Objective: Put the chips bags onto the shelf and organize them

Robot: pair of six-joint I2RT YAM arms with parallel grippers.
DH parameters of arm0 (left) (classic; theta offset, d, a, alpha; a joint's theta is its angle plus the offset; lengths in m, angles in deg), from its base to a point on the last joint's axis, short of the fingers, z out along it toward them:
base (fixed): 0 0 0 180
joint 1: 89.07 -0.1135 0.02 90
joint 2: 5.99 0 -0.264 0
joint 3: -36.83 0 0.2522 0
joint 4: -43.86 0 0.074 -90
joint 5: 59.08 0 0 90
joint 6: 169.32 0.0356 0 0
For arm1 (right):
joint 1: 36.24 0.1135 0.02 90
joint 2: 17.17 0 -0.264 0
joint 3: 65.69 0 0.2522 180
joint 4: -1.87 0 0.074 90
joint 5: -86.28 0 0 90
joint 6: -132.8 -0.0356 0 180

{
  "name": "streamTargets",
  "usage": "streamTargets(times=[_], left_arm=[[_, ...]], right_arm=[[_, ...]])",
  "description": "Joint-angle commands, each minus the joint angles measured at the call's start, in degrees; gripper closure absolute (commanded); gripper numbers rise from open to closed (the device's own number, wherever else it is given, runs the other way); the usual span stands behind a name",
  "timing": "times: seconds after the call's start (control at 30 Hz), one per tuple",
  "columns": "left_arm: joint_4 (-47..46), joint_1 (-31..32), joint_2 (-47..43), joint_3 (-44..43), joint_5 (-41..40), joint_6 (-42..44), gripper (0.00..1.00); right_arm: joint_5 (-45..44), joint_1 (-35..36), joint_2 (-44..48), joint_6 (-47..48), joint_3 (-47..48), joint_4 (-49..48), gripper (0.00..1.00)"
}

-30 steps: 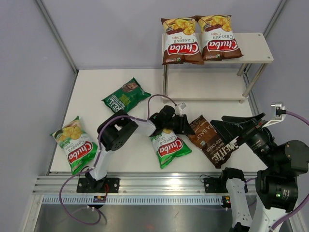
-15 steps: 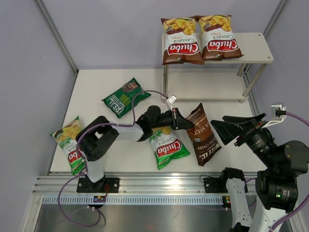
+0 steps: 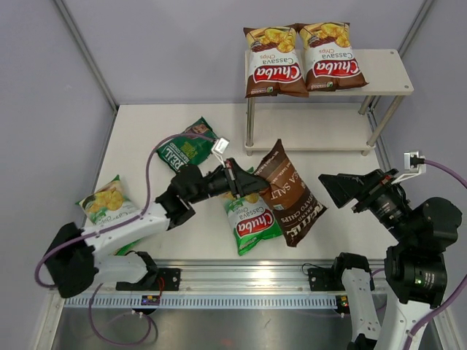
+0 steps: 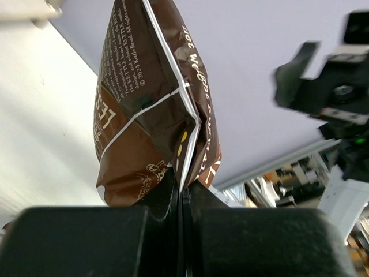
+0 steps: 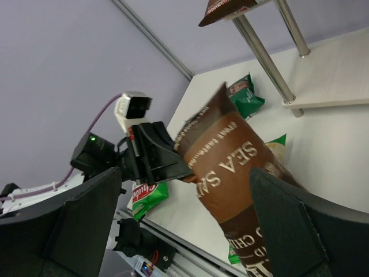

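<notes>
My left gripper [image 3: 244,182] is shut on the top seam of the dark-brown Kettle bag [image 3: 288,193], which hangs tilted above the table. In the left wrist view the seam is pinched between the closed jaws [image 4: 183,184], with the Kettle bag [image 4: 150,98] standing above them. My right gripper [image 3: 343,188] is open just right of that bag, which fills the gap in the right wrist view [image 5: 230,167]. Two brown Chuba bags [image 3: 273,65] [image 3: 332,58] lie on the shelf's top board [image 3: 387,73]. One light-green Chuba bag [image 3: 255,222] lies under the held bag.
A second light-green Chuba bag [image 3: 109,208] lies at the table's left edge, partly under my left arm. The dark-green REAL bag [image 3: 182,149] lies behind the left arm. The shelf's lower board [image 3: 314,131] is bare. Its silver legs [image 3: 249,120] stand near the held bag.
My left gripper closed on the Kettle bag's top and lifted it off the table, carrying it left and toward the shelf. The left arm stretched out higher. The right gripper stayed open.
</notes>
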Motion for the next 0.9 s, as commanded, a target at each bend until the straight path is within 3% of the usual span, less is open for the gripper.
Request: streamTargets(times=[0.0,0.13,0.23,0.33,0.53,0.57,0.7,0.87], left_arm=[[10.2,-0.4,-11.3,0.0,-9.8,2.7,1.00],[26.8,-2.4,-18.1,-3.4,-16.4,3.4,1.00],[30.1,-5.0,-22.3,-4.8,-15.7,3.1,1.00],[32.3,-6.2,-25.6,-6.3,-16.8,3.1,1.00],[36.4,-6.7,-33.2,-9.5,-21.8,3.0,1.00],[36.1,-6.7,-33.9,-9.7,-22.6,2.8,1.00],[34.9,-6.7,-36.9,-10.2,-27.1,0.1,1.00],[24.4,-6.7,-36.3,-9.6,-27.9,-3.7,1.00]], right_arm=[[3.4,0.6,-2.3,-4.2,-1.7,-3.4,0.00],[2.0,3.0,-4.2,-3.1,0.3,-3.1,0.00],[-2.0,5.9,-5.1,-2.4,0.5,-2.2,0.01],[2.3,6.4,-6.0,-6.9,-2.6,-3.8,0.01],[16.1,6.9,-3.1,-27.9,-17.5,-30.5,0.01],[16.8,7.3,-2.3,-29.9,-19.1,-37.8,0.00],[17.0,8.4,-2.7,-38.7,-24.9,-50.2,0.01],[14.2,9.8,-6.3,-49.3,-30.7,-66.3,0.01]])
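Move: The brown Kettle bag is already held by its side in the left gripper, its middle about 8 cm to the right of that hand, roughly level and 1 cm nearer the base. From the open right gripper, that middle lies some 4 cm ahead, 7 cm left and 12 cm lower. The right gripper itself is about 14 cm right of the left hand, 5 cm back and 12 cm above; the green Chuba bag lies on the table 27 cm below the left hand, 1 cm ahead and 3 cm left. Bring the closed left gripper about 17 cm to the left and 13 cm up, keeping its pinch on the Kettle bag and swinging the hand some 30 degrees counter-clockwise, away from above the green Chuba bag. Meanwhile ease the wide-open right gripper left, a little down and forward, yawing it counter-clockwise and rolling its left side up so its fingers face the bag, without touching it. ##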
